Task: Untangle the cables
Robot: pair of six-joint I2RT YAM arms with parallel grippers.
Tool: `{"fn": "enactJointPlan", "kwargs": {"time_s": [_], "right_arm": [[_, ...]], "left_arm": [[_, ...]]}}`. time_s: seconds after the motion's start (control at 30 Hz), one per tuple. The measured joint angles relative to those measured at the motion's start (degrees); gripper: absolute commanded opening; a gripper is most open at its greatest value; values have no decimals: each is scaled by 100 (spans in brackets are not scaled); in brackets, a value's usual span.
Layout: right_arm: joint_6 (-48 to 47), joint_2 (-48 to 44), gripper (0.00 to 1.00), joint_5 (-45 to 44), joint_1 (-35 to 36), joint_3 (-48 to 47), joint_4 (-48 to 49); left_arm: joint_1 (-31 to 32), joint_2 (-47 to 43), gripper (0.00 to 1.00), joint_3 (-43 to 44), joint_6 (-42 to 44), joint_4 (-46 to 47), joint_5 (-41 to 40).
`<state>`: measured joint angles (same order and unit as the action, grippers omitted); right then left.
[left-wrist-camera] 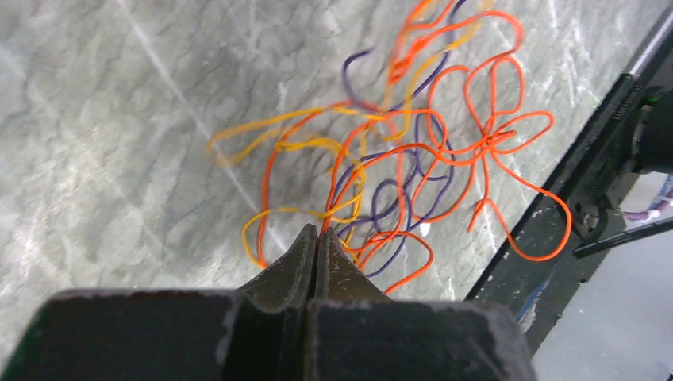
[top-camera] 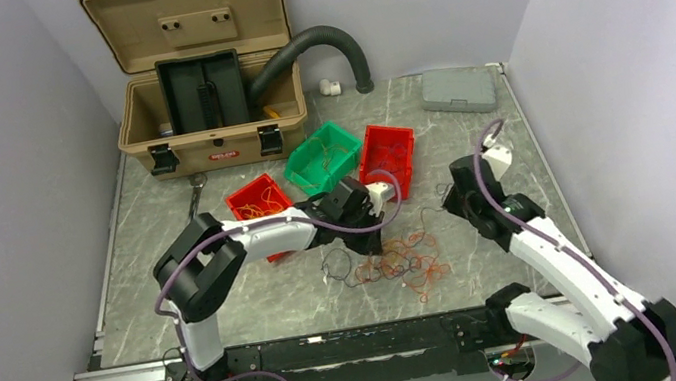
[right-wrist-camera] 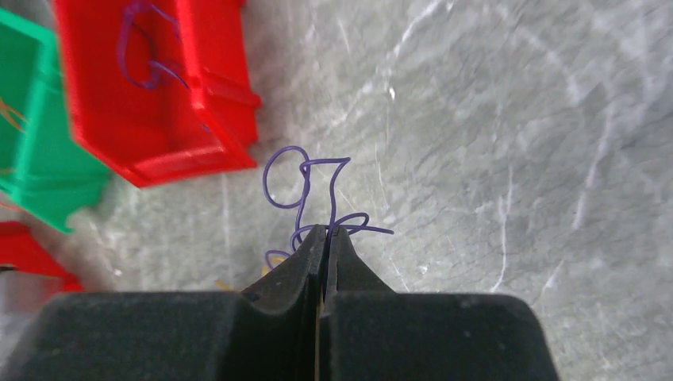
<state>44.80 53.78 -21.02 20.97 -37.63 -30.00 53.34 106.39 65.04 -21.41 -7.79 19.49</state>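
The cables (top-camera: 403,260) lie as a loose tangle of orange, yellow and purple strands on the marble table, in front of the middle. My left gripper (top-camera: 364,234) stands at the tangle's upper left edge. In the left wrist view its jaws (left-wrist-camera: 318,232) are shut, pinching an orange cable (left-wrist-camera: 341,171) at the tips, with the rest of the tangle (left-wrist-camera: 432,151) spread beyond. My right gripper (top-camera: 458,203) is to the tangle's right. Its jaws (right-wrist-camera: 325,230) are shut on a single purple cable (right-wrist-camera: 305,186) that curls up from the tips.
Three bins sit behind the tangle: a red bin (top-camera: 258,202) holding orange strands, a green bin (top-camera: 322,157), and a red bin (top-camera: 388,158) with a purple strand (right-wrist-camera: 147,48) inside. Further back are an open tan toolbox (top-camera: 201,79), a black hose (top-camera: 313,48) and a grey case (top-camera: 457,89).
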Motion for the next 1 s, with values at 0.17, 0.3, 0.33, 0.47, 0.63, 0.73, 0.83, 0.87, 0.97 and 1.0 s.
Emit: {"fn": "enactJointPlan", "kwargs": {"time_s": [0.17, 0.3, 0.33, 0.47, 0.63, 0.73, 0.83, 0.87, 0.97, 1.0], "right_arm": [[81, -669, 0, -778, -39, -772, -815], [70, -1128, 0, -1532, -44, -1554, -1283], [48, -1239, 0, -1709, -44, -1755, -1368], [-129, -1526, 0, -2197, -52, -2492, -1458], [-463, -1596, 0, -2284, -66, -3213, -1451], [-704, -1495, 0, -2116, -66, -3423, -1410], [-1008, -1274, 0, -1705, -66, -3626, -1285], [-1084, -1193, 0, -1552, -66, -3672, -1257], [-1287, -857, 0, -986, -68, -3727, -1080], [-1340, -734, 0, -833, -68, -3716, -1029]], "left_arm": [[-66, -586, 0, -658, -33, 13, -476], [-157, -1720, 0, -1543, -72, -68, -831], [-168, -1969, 0, -1705, -81, -61, -920], [-166, -2621, 0, -2253, -188, -28, -1143], [-168, -3093, 0, -2730, -328, -199, -1386], [-168, -3410, 0, -2811, -356, -334, -1515], [-168, -3759, 0, -2828, -354, -415, -1626], [-166, -3851, 0, -2828, -352, -413, -1644], [-166, -4120, 0, -2828, -330, -420, -1690], [-166, -4203, 0, -2830, -328, -422, -1707]]}}
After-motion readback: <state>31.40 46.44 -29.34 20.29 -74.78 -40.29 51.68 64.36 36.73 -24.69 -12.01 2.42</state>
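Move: Below the left hand, which has an orange strand pinched, the cable tangle centres about 5 cm back, 4 cm right and 4 cm lower; a loose purple loop lies 9 cm left and 2 cm back, the left red bin 21 cm left and 10 cm ahead. From the right hand, already holding a purple cable, the tangle lies some 11 cm back, 10 cm left and 11 cm down, the right red bin about 10 cm ahead, 11 cm left and 9 cm down. Pulling apart from each other, the right hand hoists its pinched purple cable steeply about 27 cm away from the tangle, swinging back and right before easing forward and left again, fingertips tipping up some 30 degrees. The left hand keeps its orange strand and drags it low to the left, towards the left red bin, turning counter-clockwise and rising at the end. ##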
